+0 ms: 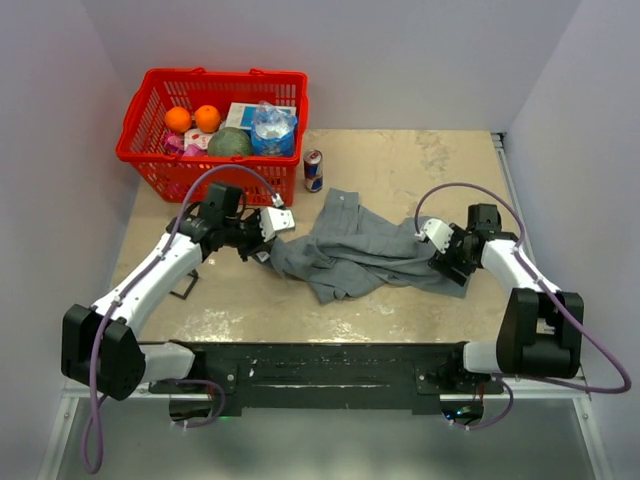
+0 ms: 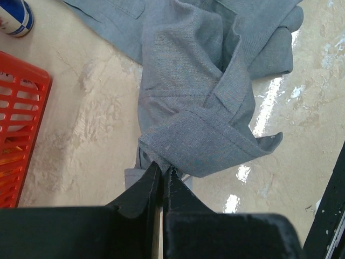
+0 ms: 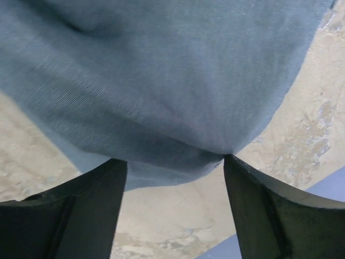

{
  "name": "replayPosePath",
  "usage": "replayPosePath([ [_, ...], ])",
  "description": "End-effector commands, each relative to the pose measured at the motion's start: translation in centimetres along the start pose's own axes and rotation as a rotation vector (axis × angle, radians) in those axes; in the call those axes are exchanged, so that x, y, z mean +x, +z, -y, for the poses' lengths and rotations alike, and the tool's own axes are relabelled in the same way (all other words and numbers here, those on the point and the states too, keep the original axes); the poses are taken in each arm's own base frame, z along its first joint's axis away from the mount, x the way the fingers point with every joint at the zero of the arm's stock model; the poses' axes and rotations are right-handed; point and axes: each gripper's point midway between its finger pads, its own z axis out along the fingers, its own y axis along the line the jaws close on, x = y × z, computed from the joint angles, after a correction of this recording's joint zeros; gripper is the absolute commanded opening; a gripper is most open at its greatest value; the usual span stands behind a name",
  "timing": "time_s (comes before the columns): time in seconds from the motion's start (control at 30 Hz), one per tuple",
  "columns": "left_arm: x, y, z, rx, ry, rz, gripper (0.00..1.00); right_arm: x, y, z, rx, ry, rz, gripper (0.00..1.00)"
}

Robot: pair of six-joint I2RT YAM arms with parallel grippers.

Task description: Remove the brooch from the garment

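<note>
The garment (image 1: pixel 360 250), a grey shirt, lies crumpled in the middle of the table. The brooch is hidden in every view. My left gripper (image 1: pixel 262 252) sits at the shirt's left end. In the left wrist view that gripper (image 2: pixel 163 170) is shut on a folded edge of the garment (image 2: pixel 199 97). At the shirt's right end is my right gripper (image 1: pixel 447 262). In the right wrist view it (image 3: pixel 175 162) stands open, its fingers (image 3: pixel 91 210) wide apart, with the rim of the garment (image 3: pixel 161 70) hanging just at their tips and bare table below.
A red basket (image 1: pixel 140 150) with oranges, a melon and a bottle stands at the back left, and its corner (image 2: pixel 21 118) shows beside my left gripper. A drink can (image 1: pixel 313 171) stands upright just behind the shirt. A small black frame (image 1: pixel 186 287) lies under my left arm.
</note>
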Motion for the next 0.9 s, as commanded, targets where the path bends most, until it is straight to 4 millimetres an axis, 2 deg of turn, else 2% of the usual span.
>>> replayPosePath([
  [0.0, -2.5, -0.8, -2.1, -0.054, 0.022, 0.064, 0.00, -0.9, 1.2, 3.1, 0.100, -0.041, 0.038, 0.71],
  [0.03, -2.7, -0.9, -2.3, -0.059, 0.021, 0.066, 0.00, -1.1, 1.7, 3.4, 0.103, -0.037, 0.040, 0.66],
  [0.07, -2.8, -1.0, -2.4, -0.064, 0.018, 0.069, 0.00, -1.2, 1.8, 3.6, 0.101, -0.030, 0.044, 0.42],
  [0.17, -3.6, -1.9, -3.5, -0.103, 0.007, 0.090, 0.00, -2.7, 0.4, 5.3, 0.147, 0.020, 0.089, 0.00],
  [0.23, -4.6, -2.8, -4.5, -0.143, -0.013, 0.121, 0.00, -4.4, -1.9, 6.5, 0.198, 0.056, 0.153, 0.00],
  [0.3, -5.6, -4.1, -6.2, -0.197, -0.036, 0.164, 0.00, -7.1, -6.5, 8.4, 0.298, 0.087, 0.271, 0.00],
  [0.33, -7.1, -5.4, -7.4, -0.237, -0.053, 0.204, 0.00, -7.9, -8.2, 9.0, 0.332, 0.104, 0.305, 0.00],
  [0.4, -8.8, -7.8, -9.7, -0.322, -0.065, 0.264, 0.00, -9.7, -13.7, 11.0, 0.461, 0.162, 0.398, 0.00],
  [0.43, -10.7, -9.7, -10.8, -0.371, -0.062, 0.312, 0.00, -10.3, -15.5, 11.7, 0.505, 0.184, 0.427, 0.00],
  [0.47, -11.8, -11.0, -11.8, -0.411, -0.052, 0.341, 0.00, -10.7, -17.3, 12.5, 0.553, 0.215, 0.456, 0.00],
  [0.5, -12.7, -12.0, -12.4, -0.444, -0.042, 0.361, 0.00, -11.4, -20.6, 13.6, 0.628, 0.264, 0.512, 0.00],
  [0.57, -15.9, -15.1, -13.6, -0.521, -0.019, 0.440, 0.00, -12.4, -23.8, 15.1, 0.708, 0.308, 0.576, 0.00],
  [0.6, -17.5, -16.9, -14.1, -0.558, -0.001, 0.479, 0.00, -13.1, -26.3, 16.1, 0.754, 0.350, 0.628, 0.00],
  [0.67, -19.7, -18.9, -14.6, -0.600, 0.013, 0.543, 0.00, -13.5, -28.5, 17.5, 0.811, 0.402, 0.657, 0.00],
  [0.7, -20.7, -20.2, -14.9, -0.639, 0.022, 0.580, 0.00, -14.2, -30.9, 18.2, 0.845, 0.429, 0.703, 0.00],
  [0.77, -23.2, -23.7, -14.5, -0.721, 0.083, 0.703, 0.00, -14.4, -32.0, 19.2, 0.869, 0.464, 0.715, 0.00],
  [0.8, -24.0, -24.7, -14.0, -0.743, 0.112, 0.735, 0.00, -14.9, -33.7, 19.5, 0.890, 0.464, 0.744, 0.00],
  [0.83, -24.8, -26.2, -13.3, -0.785, 0.164, 0.758, 0.00, -15.0, -34.0, 19.6, 0.890, 0.466, 0.747, 0.00],
  [0.87, -25.8, -26.6, -12.6, -0.793, 0.191, 0.779, 0.00, -15.0, -34.6, 19.7, 0.905, 0.469, 0.751, 0.00],
])
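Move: The garment's right end lies just under the open right fingers, about 2 cm ahead, straight in line and 2 cm down. From the left hand, which already pinches the garment's other end, that right end is roughly 44 cm to the right, about level fore and aft, and 12 cm lower. The red basket stands 25 cm ahead and 9 left of the left hand, the drinks can 17 ahead and 11 right, both middles around 5 cm below it. The right fingers shut on the garment's right end after easing about 2 cm forward and down, then carry it up fast by some 40 cm and a little forward, the hand tipping upward roughly 60 degrees. The left hand keeps its pinch on the other end and goes up with it, about 30 cm and 9 cm forward towards the basket, also tipping upward. ##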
